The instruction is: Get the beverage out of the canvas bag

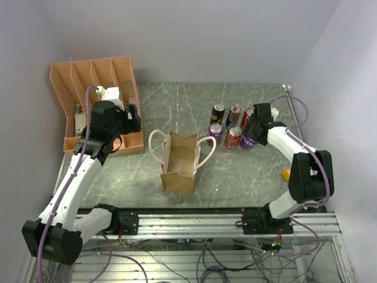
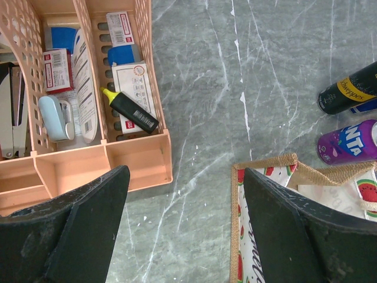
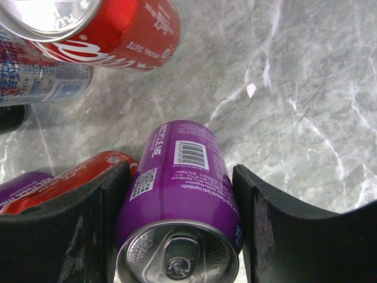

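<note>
The canvas bag (image 1: 179,162) stands open at the table's middle, with its cream rope handles splayed to both sides. Its rim and watermelon-print lining show in the left wrist view (image 2: 240,236). My right gripper (image 1: 254,131) is at the right of the can group, shut on a purple can (image 3: 177,194) that stands upright on the table (image 1: 248,142). My left gripper (image 2: 185,177) is open and empty. It hangs at the right side of the orange file rack.
Several other cans stand left of the held one: black (image 1: 218,111), silver-red (image 1: 234,112), red (image 1: 233,137), purple (image 1: 215,133). The orange file rack (image 1: 88,88) with stationery fills the back left. A small yellow object (image 1: 286,174) lies at the right edge.
</note>
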Robot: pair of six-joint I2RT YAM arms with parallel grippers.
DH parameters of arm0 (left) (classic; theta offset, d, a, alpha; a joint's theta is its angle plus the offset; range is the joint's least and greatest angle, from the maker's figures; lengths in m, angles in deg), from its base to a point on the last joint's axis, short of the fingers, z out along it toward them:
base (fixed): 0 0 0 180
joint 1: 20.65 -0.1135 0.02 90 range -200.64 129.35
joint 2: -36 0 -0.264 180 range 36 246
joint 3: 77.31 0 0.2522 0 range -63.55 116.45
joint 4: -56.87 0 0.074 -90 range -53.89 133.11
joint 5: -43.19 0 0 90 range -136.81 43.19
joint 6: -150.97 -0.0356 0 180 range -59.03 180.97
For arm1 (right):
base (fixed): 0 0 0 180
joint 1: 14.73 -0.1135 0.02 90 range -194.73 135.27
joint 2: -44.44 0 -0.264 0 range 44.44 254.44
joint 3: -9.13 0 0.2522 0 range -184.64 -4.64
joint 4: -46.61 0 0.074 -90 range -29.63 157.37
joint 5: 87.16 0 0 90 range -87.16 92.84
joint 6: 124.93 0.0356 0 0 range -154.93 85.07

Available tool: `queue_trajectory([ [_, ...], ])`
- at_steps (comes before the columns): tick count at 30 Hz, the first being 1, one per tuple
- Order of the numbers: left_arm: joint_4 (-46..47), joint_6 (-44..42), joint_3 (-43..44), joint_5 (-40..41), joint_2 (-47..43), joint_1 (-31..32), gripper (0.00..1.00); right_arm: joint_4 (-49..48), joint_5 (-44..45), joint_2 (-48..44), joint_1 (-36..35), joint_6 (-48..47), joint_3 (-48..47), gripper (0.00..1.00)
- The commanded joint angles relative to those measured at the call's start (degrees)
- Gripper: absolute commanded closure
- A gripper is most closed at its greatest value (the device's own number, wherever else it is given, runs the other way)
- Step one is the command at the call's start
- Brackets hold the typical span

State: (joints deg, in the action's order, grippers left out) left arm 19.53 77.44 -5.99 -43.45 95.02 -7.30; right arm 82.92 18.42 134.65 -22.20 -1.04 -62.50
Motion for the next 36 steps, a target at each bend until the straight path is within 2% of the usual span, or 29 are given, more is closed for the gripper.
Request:
queue_trajectory([
  [1,1.3,-0.2,0.3,-0.7,-0.5,0.2,0.11,-4.2,-3.4,-0.4,0.1,1.1,0.2,0.99],
  [5,1.3,-0.2,0.3,-0.7,-0.4,0.3,0.11,-4.8,-6.1,0.4,0.1,0.0,0.2,0.95],
  [7,1.3,-0.2,0.3,-0.7,-0.5,0.3,0.11,-4.4,-4.6,0.8,0.1,-0.4,-0.1,0.84],
  [9,1.3,-0.2,0.3,-0.6,-0.4,0.3,0.11,-3.7,-2.6,1.2,0.1,-1.5,-0.7,0.67],
  [11,1.3,-0.2,0.3,-0.7,-0.4,0.3,0.11,-2.7,-0.6,1.5,0.1,-2.5,-1.3,0.58],
  [18,1.4,-0.2,0.3,-0.9,-0.3,0.3,0.11,-2.0,2.5,1.5,-0.4,-5.8,-2.0,0.44],
  [26,1.3,-0.2,0.3,-0.8,-0.1,0.3,0.11,-1.7,0.4,4.0,-0.8,-7.5,-3.7,0.36],
  [29,1.4,-0.2,0.3,-0.9,-0.1,0.3,0.11,-2.3,-0.5,3.9,-0.8,-8.0,-3.6,0.27],
  [31,1.3,-0.1,0.3,-0.9,-0.1,0.3,0.11,-2.6,-1.0,3.7,-0.8,-8.5,-3.7,0.14],
  [32,1.4,-0.1,0.3,-1.0,-0.2,0.3,0.11,-2.5,-1.0,3.6,-0.8,-8.7,-3.9,0.11],
  [36,1.4,-0.1,0.3,-0.9,-0.2,0.3,0.11,-2.4,-1.9,2.5,-0.7,-9.2,-4.2,0.05],
])
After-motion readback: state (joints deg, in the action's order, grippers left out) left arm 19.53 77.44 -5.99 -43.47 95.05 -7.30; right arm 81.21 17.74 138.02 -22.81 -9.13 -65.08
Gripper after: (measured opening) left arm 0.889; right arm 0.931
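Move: The right hand already holds the leaning purple can, and its set-down spot lies almost straight below, about 1 cm ahead and 7 cm down. The near red can stands some 7 cm left and 1 cm ahead, with another purple can 15 cm left and 2 cm ahead. The far red can is about 9 cm ahead and 1 cm left. From the idle left hand, the spot is roughly 48 cm right, 4 cm ahead and 25 cm below. Still gripping the purple can close to the table, the right hand crowds about 1 cm left against the near red can, then backs off by as much to the right while edging some 1.5 cm forward overall. With height nearly unchanged, the hand turns slightly counter-clockwise; only then do the fingers spread and let go of the purple can. ##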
